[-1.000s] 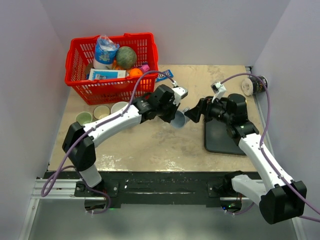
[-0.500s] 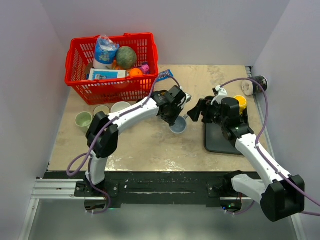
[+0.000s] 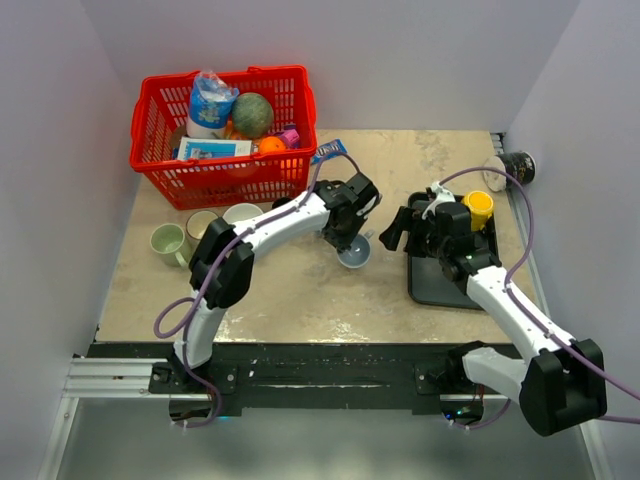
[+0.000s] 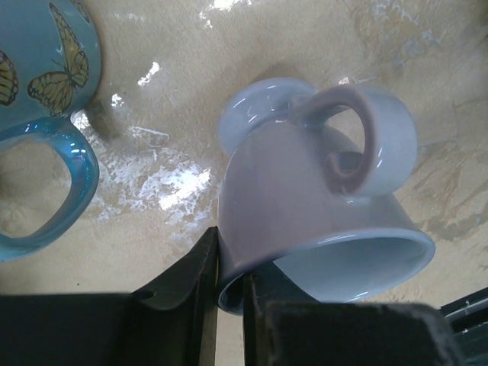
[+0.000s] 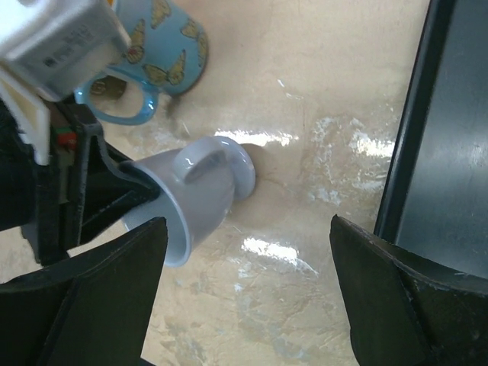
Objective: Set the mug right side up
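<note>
The pale blue mug (image 4: pixel 305 198) leans over with its foot on the tabletop and its mouth tipped up toward the left wrist camera, handle on top. My left gripper (image 4: pixel 230 263) is shut on the mug's rim, one finger inside and one outside. In the top view the mug (image 3: pixel 354 256) sits mid-table with my left gripper (image 3: pixel 346 236) just above it. My right gripper (image 5: pixel 248 297) is open and empty, hovering to the right of the mug (image 5: pixel 200 191) without touching it; from above it (image 3: pixel 397 229) is at the tray's left edge.
A blue butterfly mug (image 5: pixel 156 49) stands close behind the pale mug. A black tray (image 3: pixel 445 272) lies to the right, with a yellow object (image 3: pixel 478 207) at its far end. A red basket (image 3: pixel 225 165) of goods sits back left, with three cups (image 3: pixel 202 224) in front of it.
My left arm has lowered the mug toward the table, turning its mouth upward. My right gripper has come down beside the mug, staying open.
</note>
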{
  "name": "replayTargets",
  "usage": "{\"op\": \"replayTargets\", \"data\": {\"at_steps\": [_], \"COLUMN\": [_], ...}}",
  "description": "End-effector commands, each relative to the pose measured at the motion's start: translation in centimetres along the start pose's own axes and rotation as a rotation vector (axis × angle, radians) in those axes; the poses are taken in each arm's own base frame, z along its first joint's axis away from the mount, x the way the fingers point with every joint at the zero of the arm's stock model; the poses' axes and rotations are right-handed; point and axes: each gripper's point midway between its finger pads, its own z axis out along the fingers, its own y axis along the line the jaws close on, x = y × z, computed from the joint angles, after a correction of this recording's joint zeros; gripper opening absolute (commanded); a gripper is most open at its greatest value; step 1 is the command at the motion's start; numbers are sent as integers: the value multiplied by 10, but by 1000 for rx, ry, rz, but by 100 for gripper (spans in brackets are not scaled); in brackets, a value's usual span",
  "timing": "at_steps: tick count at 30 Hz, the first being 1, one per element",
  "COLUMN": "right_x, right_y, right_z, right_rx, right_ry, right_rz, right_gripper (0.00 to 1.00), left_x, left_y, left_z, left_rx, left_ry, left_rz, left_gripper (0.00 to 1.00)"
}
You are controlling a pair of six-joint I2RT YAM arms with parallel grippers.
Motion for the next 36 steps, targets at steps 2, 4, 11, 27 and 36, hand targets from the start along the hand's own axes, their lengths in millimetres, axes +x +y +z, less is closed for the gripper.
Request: {"op": "replayTargets", "data": {"at_steps": [2,4,11,27,36], "right_x": [-1,0,-2,-31,-13], "right_y": [-4,-4,-6,45,43], "right_z": [3,4,3,51,77], "right_rx": [29,32,53,-135,77], "right_ry": [9,16,16,82,171], "right_rz": [-12,-8,-4,-283,-348], "right_gripper": [91,91,93,85,65], "left_x": [-23,-25,-47,-86,-62], "left_y": [0,1,2,80,125], "left_z": [-11,-10,-29,-162,-172], "left_rx": [9,11,21,-129,-106], "left_ry": [-61,-61,-150,-572,-599], "left_rz": [-31,-39,-73,-318,-429], "left_gripper": [26,33,53,64,68]}}
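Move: The grey-blue mug hangs tilted in the left fingers, pinched at its rim, its middle about 2 cm ahead, 3 cm right and 3 cm below. Beyond it, the butterfly mug lies some 11 cm ahead and 5 cm left of this hand, the dark cup roughly 10 ahead and 14 left. From the right hand the held mug is about 3 cm ahead, 9 left and 9 below; the black tray's middle is some 4 ahead and 14 right. The left fingers open to about two-thirds and let go of the grey-blue mug's rim while creeping forward a couple of centimetres, then the hand climbs fast, some 19 cm in all, and swings left and forward away over the butterfly mug, turning about 25 degrees counter-clockwise and tilting its fingertips outward. The right hand first sinks about 2 cm, then sweeps left and forward some 9 cm in over the mug, turning a little counter-clockwise as its wide-open fingers narrow on either side of the rim; whether they touch can't be seen. ##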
